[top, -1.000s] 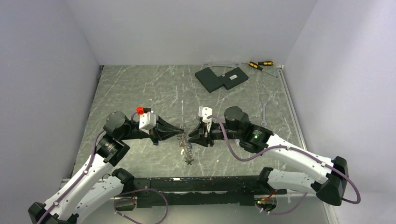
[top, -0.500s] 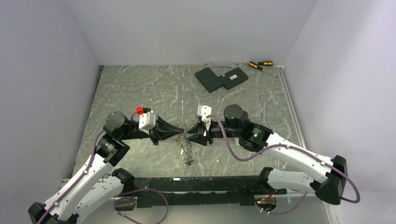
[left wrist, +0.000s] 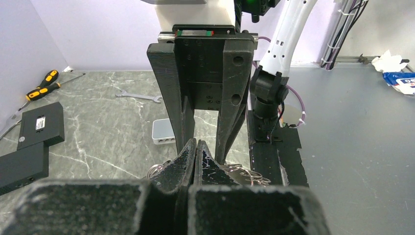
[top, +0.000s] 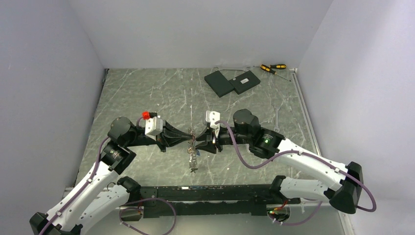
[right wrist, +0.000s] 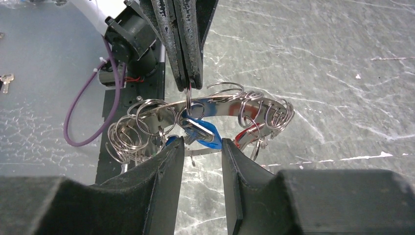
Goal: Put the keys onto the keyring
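The keyring [right wrist: 222,108] is a curved metal band strung with several small split rings, and it hangs in the air between both arms. My left gripper [left wrist: 196,144] is shut, and in the right wrist view its tips [right wrist: 189,84] pinch one small ring at the top of the bunch. A blue-headed key [right wrist: 203,133] and a red-headed key [right wrist: 243,138] hang on the band. My right gripper [right wrist: 201,147] stands open just under the blue key, with a finger on each side of it. From above the bunch [top: 192,157] dangles below the two meeting grippers.
Two black boxes [top: 232,82] and yellow-and-black screwdrivers [top: 272,67] lie at the back of the table. A wrench [top: 277,120] lies behind the right arm. A small white box [left wrist: 164,131] sits under the grippers. A loose key [right wrist: 4,82] lies on the grey surface.
My right gripper has barely moved and its jaws have widened. The hanging bunch has shifted slightly left.
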Motion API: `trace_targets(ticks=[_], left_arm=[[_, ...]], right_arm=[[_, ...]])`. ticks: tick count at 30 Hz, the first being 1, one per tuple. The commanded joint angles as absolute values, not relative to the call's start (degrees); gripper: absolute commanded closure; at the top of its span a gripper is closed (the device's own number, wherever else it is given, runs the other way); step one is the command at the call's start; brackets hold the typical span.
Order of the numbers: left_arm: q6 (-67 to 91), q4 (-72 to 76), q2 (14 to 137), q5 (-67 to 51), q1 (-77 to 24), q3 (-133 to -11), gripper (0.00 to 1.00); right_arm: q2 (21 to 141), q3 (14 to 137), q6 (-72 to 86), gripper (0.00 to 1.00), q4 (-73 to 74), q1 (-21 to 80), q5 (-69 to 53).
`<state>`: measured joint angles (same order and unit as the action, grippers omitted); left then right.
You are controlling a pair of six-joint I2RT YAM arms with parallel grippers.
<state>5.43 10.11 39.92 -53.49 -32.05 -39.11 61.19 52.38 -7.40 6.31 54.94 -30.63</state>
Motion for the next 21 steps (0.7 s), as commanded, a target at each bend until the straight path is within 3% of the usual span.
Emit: trace_targets(ticks=[1, 7, 13, 17, 21], left_arm=[[6.4, 14.9, 39.6, -53.5, -31.6, -39.6, 1.0], [6.5, 15.2, 39.6, -53.6, -31.5, -39.5, 1.0], [6.2, 14.7, 39.6, -53.4, -31.5, -39.6, 1.0], [5.6, 13.8, 39.5, -53.1, -31.4, -39.7, 1.0], [4.8, 12.5, 39.3, -52.4, -31.4, -39.9, 1.0]], right_arm=[[61.5, 54.7, -7.3, 0.62, 2.8, 55.1, -32.3], [62.4, 54.8, -7.3, 0.64, 1.6, 55.1, -32.1], [62.9, 54.7, -6.6, 0.8, 0.3, 55.1, -32.9], [62.6, 54.8, -6.7, 1.0, 0.7, 55.1, -32.9], [61.5, 55.4, -8.0, 1.0, 4.5, 55.1, -31.3]])
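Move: The blue-tagged metal key hangs just beyond the right hand's open fingertips, about 2 cm to its left and level with it in reach and height. The big keyring passes right behind the key, roughly 3 cm left of that hand, and the small split ring still pinched by the left fingers is about 2 cm left, 1 cm ahead and 3 cm above. From the left hand the key lies about 3 cm below, 1 cm back and at most 1 cm to the right. The right fingertips shut on the flat metal key hanging beside the blue tag, pinching it just under the left gripper. To get there the hand eases about 1 cm to its left, towards the left fingers, hardly turning, and its half-open fingers close late, once it is nearly in place. The left hand holds still, keeping its shut grip on the small split ring. ##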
